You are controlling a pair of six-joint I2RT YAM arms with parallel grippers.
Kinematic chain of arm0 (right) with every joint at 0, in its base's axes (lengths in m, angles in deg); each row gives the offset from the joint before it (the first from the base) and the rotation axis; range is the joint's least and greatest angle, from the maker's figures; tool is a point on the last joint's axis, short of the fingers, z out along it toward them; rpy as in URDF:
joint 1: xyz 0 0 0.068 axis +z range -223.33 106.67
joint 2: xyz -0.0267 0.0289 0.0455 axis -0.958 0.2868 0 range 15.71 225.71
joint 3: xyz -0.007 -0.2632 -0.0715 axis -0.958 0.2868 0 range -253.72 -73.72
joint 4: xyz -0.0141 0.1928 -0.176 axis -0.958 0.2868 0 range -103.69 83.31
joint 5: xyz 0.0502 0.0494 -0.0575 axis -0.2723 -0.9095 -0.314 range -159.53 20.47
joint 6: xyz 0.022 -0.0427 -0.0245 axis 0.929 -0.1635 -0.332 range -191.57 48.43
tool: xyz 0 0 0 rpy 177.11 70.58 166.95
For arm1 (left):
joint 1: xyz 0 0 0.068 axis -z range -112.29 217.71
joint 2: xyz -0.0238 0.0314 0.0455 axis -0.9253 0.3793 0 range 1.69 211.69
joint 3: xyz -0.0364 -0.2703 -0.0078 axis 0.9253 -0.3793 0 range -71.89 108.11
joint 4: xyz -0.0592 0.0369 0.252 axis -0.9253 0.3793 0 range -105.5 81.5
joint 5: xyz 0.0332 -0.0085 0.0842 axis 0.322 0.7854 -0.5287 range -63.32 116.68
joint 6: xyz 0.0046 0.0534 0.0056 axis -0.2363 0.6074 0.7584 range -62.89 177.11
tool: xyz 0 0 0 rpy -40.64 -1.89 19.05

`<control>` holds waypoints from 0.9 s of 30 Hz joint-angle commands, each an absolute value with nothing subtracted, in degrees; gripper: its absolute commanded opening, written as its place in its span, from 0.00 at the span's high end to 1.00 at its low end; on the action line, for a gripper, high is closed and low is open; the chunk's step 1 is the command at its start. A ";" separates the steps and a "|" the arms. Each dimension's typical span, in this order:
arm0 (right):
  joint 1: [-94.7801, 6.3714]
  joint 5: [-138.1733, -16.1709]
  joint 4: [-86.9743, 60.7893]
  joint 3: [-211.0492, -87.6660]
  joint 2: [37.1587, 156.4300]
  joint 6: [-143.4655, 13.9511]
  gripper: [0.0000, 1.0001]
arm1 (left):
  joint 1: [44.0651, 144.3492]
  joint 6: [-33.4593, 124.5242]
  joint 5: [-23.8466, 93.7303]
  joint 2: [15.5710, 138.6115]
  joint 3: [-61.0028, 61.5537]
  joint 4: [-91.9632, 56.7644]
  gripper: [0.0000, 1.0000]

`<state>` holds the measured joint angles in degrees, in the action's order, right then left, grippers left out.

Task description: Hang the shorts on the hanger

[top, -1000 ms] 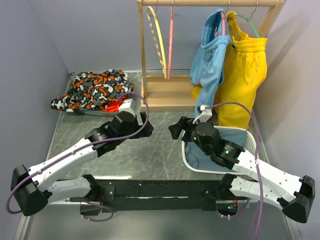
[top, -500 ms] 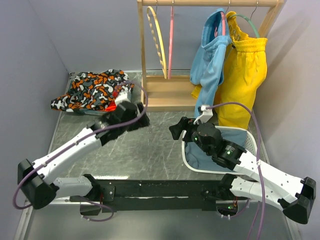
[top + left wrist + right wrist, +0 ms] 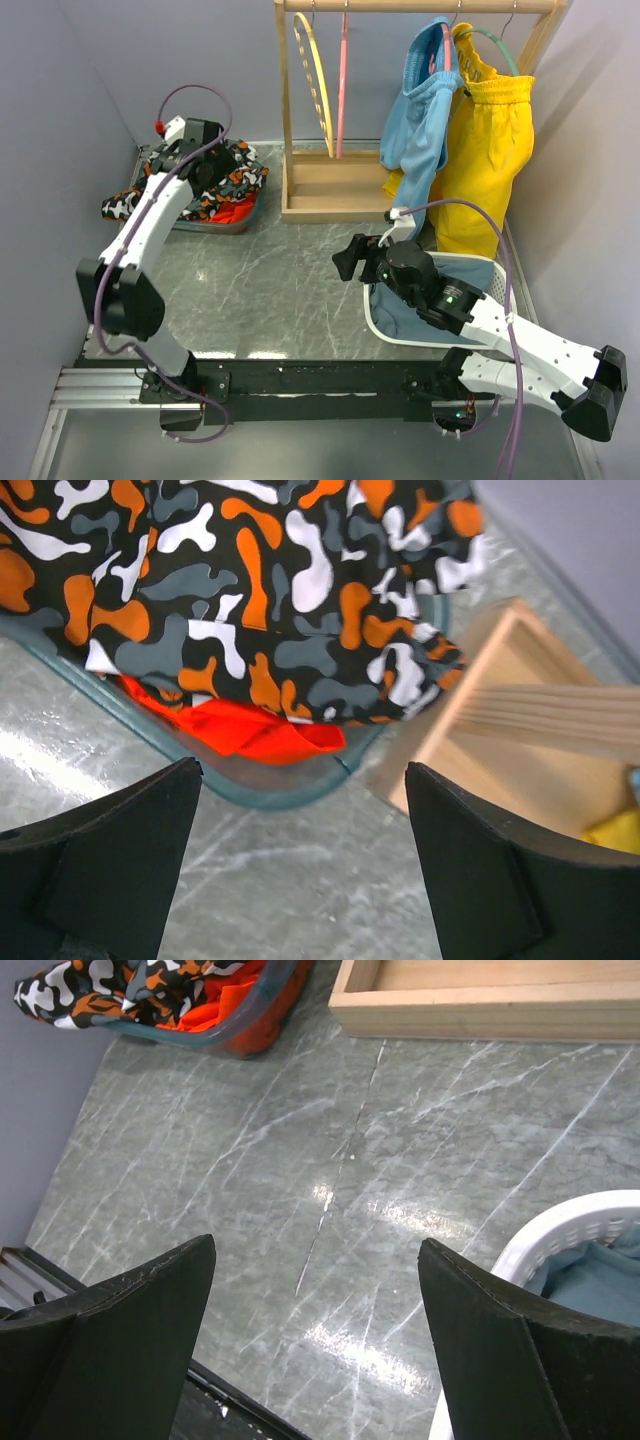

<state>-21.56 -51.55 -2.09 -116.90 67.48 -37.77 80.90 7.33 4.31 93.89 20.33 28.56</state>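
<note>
The shorts [image 3: 180, 190], in an orange, black, grey and white blotch print, lie heaped in a teal tray [image 3: 238, 226] at the back left, over a plain orange-red garment [image 3: 240, 730]. My left gripper [image 3: 212, 172] hovers above the shorts [image 3: 250, 590], open, nothing between its fingers [image 3: 120, 860]. The pink hanger [image 3: 342, 80] hangs bare on the wooden rack. My right gripper [image 3: 350, 262] stands open and empty over the table's middle; its wrist view catches the shorts [image 3: 110, 990] far off at top left.
A yellow hanger [image 3: 315, 80] hangs beside the pink one. Light-blue shorts [image 3: 420, 120] and yellow shorts [image 3: 490, 150] hang at the rack's right. The rack's wooden base [image 3: 335, 190] stands right of the tray. A white basket [image 3: 495, 275] holding blue cloth sits under my right arm.
My left arm has swung from the table's middle out to the back left, over the tray with the shorts. The right gripper has barely shifted.
</note>
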 commanded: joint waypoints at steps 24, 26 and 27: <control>-21.74 -53.71 -4.28 -121.01 69.77 -37.29 0.11 | 85.81 18.00 -4.26 121.74 37.35 22.03 0.89; -21.74 -53.97 -4.37 -121.10 69.68 -37.29 0.11 | 85.81 17.30 -6.18 120.87 39.01 23.96 0.99; -21.74 -54.06 -4.28 -121.18 69.68 -37.21 0.11 | 85.81 16.95 -6.89 120.08 39.20 24.40 0.99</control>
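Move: The left hand hangs open over the basin. The right end of the camouflage shorts is about 9 cm ahead of it, 4 cm to its right and 13 cm below. From the same hand, the red cloth lies some 3 cm ahead, level sideways and 18 cm down, and the wooden rack's left side about 9 cm ahead and 13 cm right. From the idle right hand, that shorts end is roughly 29 cm ahead, 23 cm left and 10 cm lower. Down and forward, drifting some 4 cm to its right, the left hand dives about 12 cm onto the right end of the camouflage shorts, beside the rack. Its fingertips tip about 10 degrees further down and its left side rolls up a little. Late in the descent the wide-open fingers shut fully and pinch a fold of the cloth. ##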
